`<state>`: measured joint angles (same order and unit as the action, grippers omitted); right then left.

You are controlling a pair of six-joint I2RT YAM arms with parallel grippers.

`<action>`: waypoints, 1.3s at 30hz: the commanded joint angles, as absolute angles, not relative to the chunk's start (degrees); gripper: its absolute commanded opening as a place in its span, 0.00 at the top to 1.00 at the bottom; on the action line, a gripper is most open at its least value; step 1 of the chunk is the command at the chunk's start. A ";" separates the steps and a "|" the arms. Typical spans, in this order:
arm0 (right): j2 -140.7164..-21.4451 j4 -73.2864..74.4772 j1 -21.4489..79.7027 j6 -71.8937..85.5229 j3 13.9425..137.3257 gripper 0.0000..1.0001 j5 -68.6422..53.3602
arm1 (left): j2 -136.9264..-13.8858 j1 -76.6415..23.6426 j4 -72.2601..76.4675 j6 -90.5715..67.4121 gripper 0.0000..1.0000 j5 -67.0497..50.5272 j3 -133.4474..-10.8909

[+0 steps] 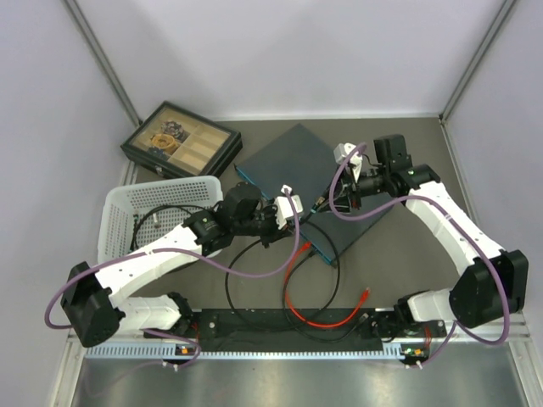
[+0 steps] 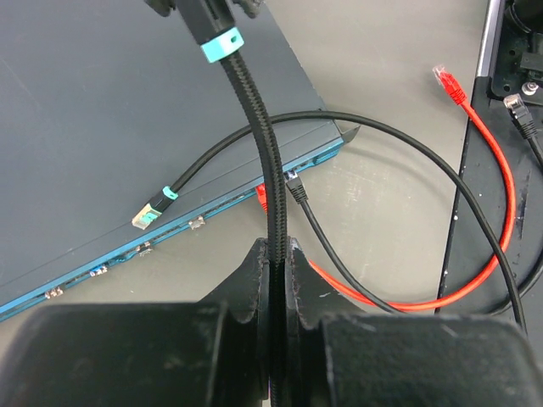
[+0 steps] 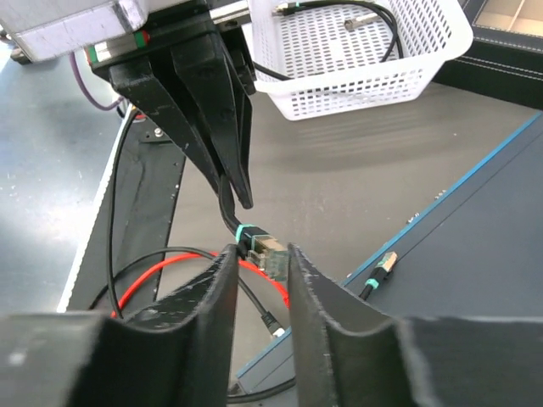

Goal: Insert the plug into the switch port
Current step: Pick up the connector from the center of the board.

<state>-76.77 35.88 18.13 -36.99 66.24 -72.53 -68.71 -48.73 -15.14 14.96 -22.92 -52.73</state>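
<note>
The switch (image 1: pixel 297 165) lies flat mid-table, its teal-blue port edge (image 2: pixel 170 242) facing the arms. My left gripper (image 2: pixel 276 246) is shut on a black braided cable (image 2: pixel 254 110), holding it above the table. The cable ends in a teal-banded plug (image 3: pixel 273 254). That plug hangs between the fingers of my right gripper (image 3: pixel 260 250), which stands open with narrow gaps on either side. In the right wrist view the left gripper (image 3: pixel 242 199) pinches the cable just behind the plug. From above, both grippers (image 1: pixel 284 212) (image 1: pixel 327 203) meet over the switch's near edge.
A second teal-banded plug (image 2: pixel 151 212) rests on the switch top. A thin black cable (image 2: pixel 294 188) reaches the port edge. A red cable (image 2: pixel 501 170) loops on the table. A white basket (image 1: pixel 119 212) and a black compartment box (image 1: pixel 178 140) stand at the left.
</note>
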 commanded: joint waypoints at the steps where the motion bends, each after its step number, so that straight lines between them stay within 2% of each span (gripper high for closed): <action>1: -76.12 35.77 18.98 -36.04 69.35 0.76 -74.35 | -67.41 -48.60 -14.33 15.82 1.00 -23.91 -54.67; 4: -75.06 33.49 19.16 -33.50 68.56 0.90 -74.88 | -67.67 -48.60 -14.68 16.00 1.00 -23.38 -54.58; 5: -74.80 32.70 19.25 -32.88 68.29 1.00 -75.14 | -67.76 -48.69 -14.68 16.26 1.00 -23.12 -54.58; 12: -73.13 28.92 19.16 -26.73 66.62 1.00 -75.41 | -66.71 -48.60 -14.42 16.09 1.00 -19.69 -54.14; 13: -73.30 28.66 19.16 -24.89 66.53 1.00 -74.98 | -66.53 -48.69 -14.24 16.00 0.94 -18.82 -54.14; 14: -73.30 28.57 19.16 -24.00 66.62 1.00 -74.19 | -66.01 -48.69 -13.98 16.17 0.81 -17.33 -54.05; 15: -73.39 27.87 19.16 -23.12 66.53 1.00 -73.92 | -65.48 -48.69 -13.54 16.00 0.51 -16.53 -53.79; 16: -73.48 27.34 19.16 -21.03 66.36 1.00 -73.74 | -64.96 -48.60 -12.49 15.65 0.49 -16.18 -53.35; 19: -73.21 25.24 19.16 -16.29 65.66 1.00 -72.78 | -62.23 -48.60 -6.35 15.12 0.48 -14.68 -50.28; 21: -72.60 24.61 19.33 -14.42 65.04 1.00 -71.90 | -60.56 -48.69 -3.00 14.77 0.62 -14.33 -48.44; 22: -72.25 24.00 19.42 -13.37 64.78 1.00 -71.55 | -60.12 -48.78 -2.21 14.50 0.65 -14.15 -48.08; 24: -71.37 22.07 19.51 -10.21 63.46 1.00 -69.44 | -60.03 -48.69 -0.45 14.32 0.58 -12.58 -47.29; 26: -70.76 18.38 19.69 -4.50 61.89 1.00 -67.86 | -59.15 -48.78 3.59 14.50 0.38 -12.65 -45.02; 33: -68.38 13.19 22.15 5.96 57.92 1.00 -63.28 | -59.15 -49.83 27.92 11.43 0.32 -14.68 -35.96; 39: -66.36 6.08 22.59 13.60 55.02 1.00 -59.86 | -64.50 -51.24 41.03 10.37 0.36 -14.94 -34.98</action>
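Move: The connector in my left hand's cable stands up about 6 cm to the right of that hand, 4 cm ahead and 4 cm higher. For my right hand it is already between the half-open fingertips, barely 1 cm to the left. A second black connector lies on the switch, some 8 cm ahead of my left hand, 1 cm to its right and 14 cm below; the red plug in its port is about 1 cm ahead, 3 cm right and 15 cm below. I shut my right fingers on the connector's head, and only then open my left fingers wide off the cable. My left hand rises about 5 cm and drifts some 3 cm forward, its fingertips tilting up towards level and coming nearer the connector, straddling the cable. My right hand keeps its pinch, shifts only a centimetre or two and rolls some 25 degrees about its fingers. ##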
